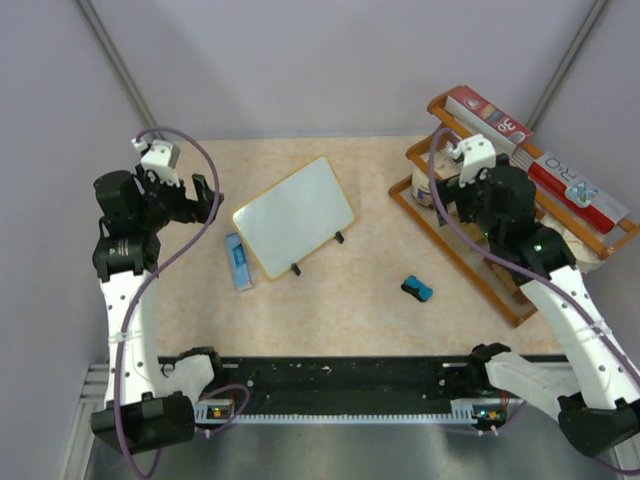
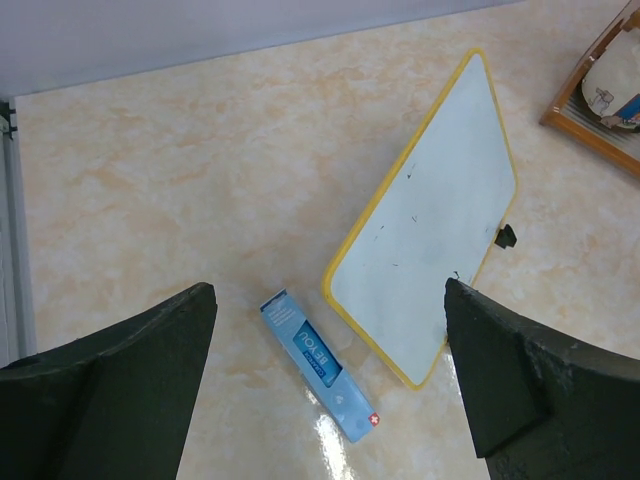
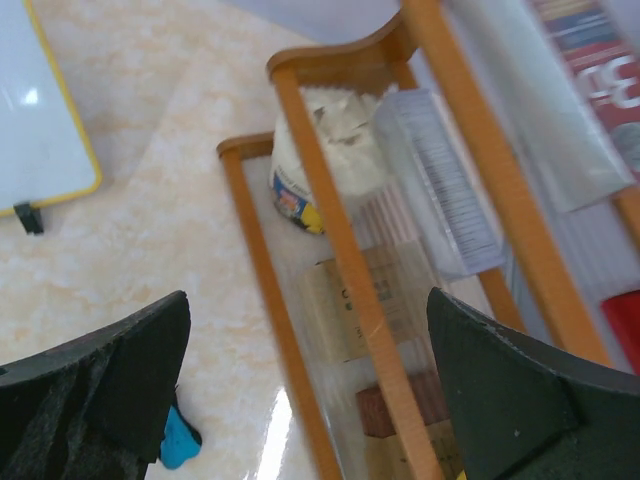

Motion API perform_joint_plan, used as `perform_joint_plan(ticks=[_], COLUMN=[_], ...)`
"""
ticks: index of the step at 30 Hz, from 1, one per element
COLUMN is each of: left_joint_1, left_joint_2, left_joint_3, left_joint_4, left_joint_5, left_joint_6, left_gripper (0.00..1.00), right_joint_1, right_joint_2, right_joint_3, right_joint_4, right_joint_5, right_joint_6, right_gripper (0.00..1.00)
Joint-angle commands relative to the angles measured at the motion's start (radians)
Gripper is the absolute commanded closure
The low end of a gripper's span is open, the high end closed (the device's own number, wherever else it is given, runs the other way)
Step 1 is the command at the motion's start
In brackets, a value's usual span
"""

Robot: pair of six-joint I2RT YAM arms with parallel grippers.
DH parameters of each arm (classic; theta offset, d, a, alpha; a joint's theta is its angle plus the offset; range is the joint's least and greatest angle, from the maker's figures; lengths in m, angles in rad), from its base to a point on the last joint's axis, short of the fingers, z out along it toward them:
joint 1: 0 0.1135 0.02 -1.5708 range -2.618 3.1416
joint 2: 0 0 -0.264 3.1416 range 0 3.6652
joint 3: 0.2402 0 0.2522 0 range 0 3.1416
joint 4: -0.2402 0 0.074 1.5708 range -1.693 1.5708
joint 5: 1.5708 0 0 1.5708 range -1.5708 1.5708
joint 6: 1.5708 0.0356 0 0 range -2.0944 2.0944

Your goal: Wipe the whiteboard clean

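Note:
The whiteboard [image 1: 293, 215] lies tilted on the beige table, white with a yellow frame and two black feet on its near edge. In the left wrist view the whiteboard [image 2: 425, 225] shows only a few tiny dark specks. My left gripper [image 1: 207, 198] hangs open above the table, left of the board, with nothing between its fingers [image 2: 328, 290]. My right gripper [image 1: 437, 190] is open too, raised over the front of the wooden rack [image 3: 308, 297]. A small blue-black eraser block [image 1: 417, 290] rests on the table right of the board, and its blue end [image 3: 178, 440] shows by my right gripper's left finger.
A narrow blue box [image 1: 238, 262] lies just left of the board's near corner [image 2: 320, 365]. A wooden rack [image 1: 455, 255] at the right holds a jar [image 3: 300, 180], flat packets and red-and-white boxes [image 1: 490, 115]. Grey walls close in the table at the back and sides.

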Motion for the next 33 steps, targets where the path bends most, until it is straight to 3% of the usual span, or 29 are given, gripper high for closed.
perform_joint_plan(ticks=[1, 8, 15, 33], left_joint_1=[0.002, 0.002, 0.003, 0.002], left_joint_2=[-0.047, -0.060, -0.073, -0.027], left_joint_3=[-0.024, -0.059, -0.120, -0.180], left_joint_4=[0.052, 0.070, 0.164, 0.280], left_joint_5=[-0.041, -0.042, -0.062, -0.084], left_joint_6=[-0.035, -0.053, -0.074, -0.076], left_gripper=[0.01, 0.01, 0.01, 0.01], right_joint_1=[-0.061, -0.076, -0.076, -0.078], right_joint_2=[-0.056, -0.107, -0.111, -0.074], right_joint_3=[0.116, 0.145, 0.127, 0.103], right_joint_4=[0.019, 0.049, 0.126, 0.155], right_joint_5=[0.042, 0.065, 0.190, 0.221], right_joint_6=[0.033, 0.093, 0.054, 0.041], right_gripper=[0.01, 0.01, 0.01, 0.01])
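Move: The wiped whiteboard lies flat about 12 cm ahead of my left hand, 17 cm to its right and some 31 cm below. The blue box is 4 cm to that hand's right and nearly level with it. From my right hand the whiteboard is about 12 cm ahead, 36 cm left and 29 cm below; the eraser lies 7 cm back and 4 cm left, 28 cm down; the wooden shelf's middle is some 13 cm right and 6 cm ahead, 15 cm below. Empty and wide open, my right hand keeps climbing away from the eraser, about 10 cm up and 5 cm to the right, towards the shelf side, quick at first and then easing off. I tip its fingers up by some 15 degrees and swing them clockwise about as much. My left hand, also open and empty, settles about 3 cm down and slightly forward. ##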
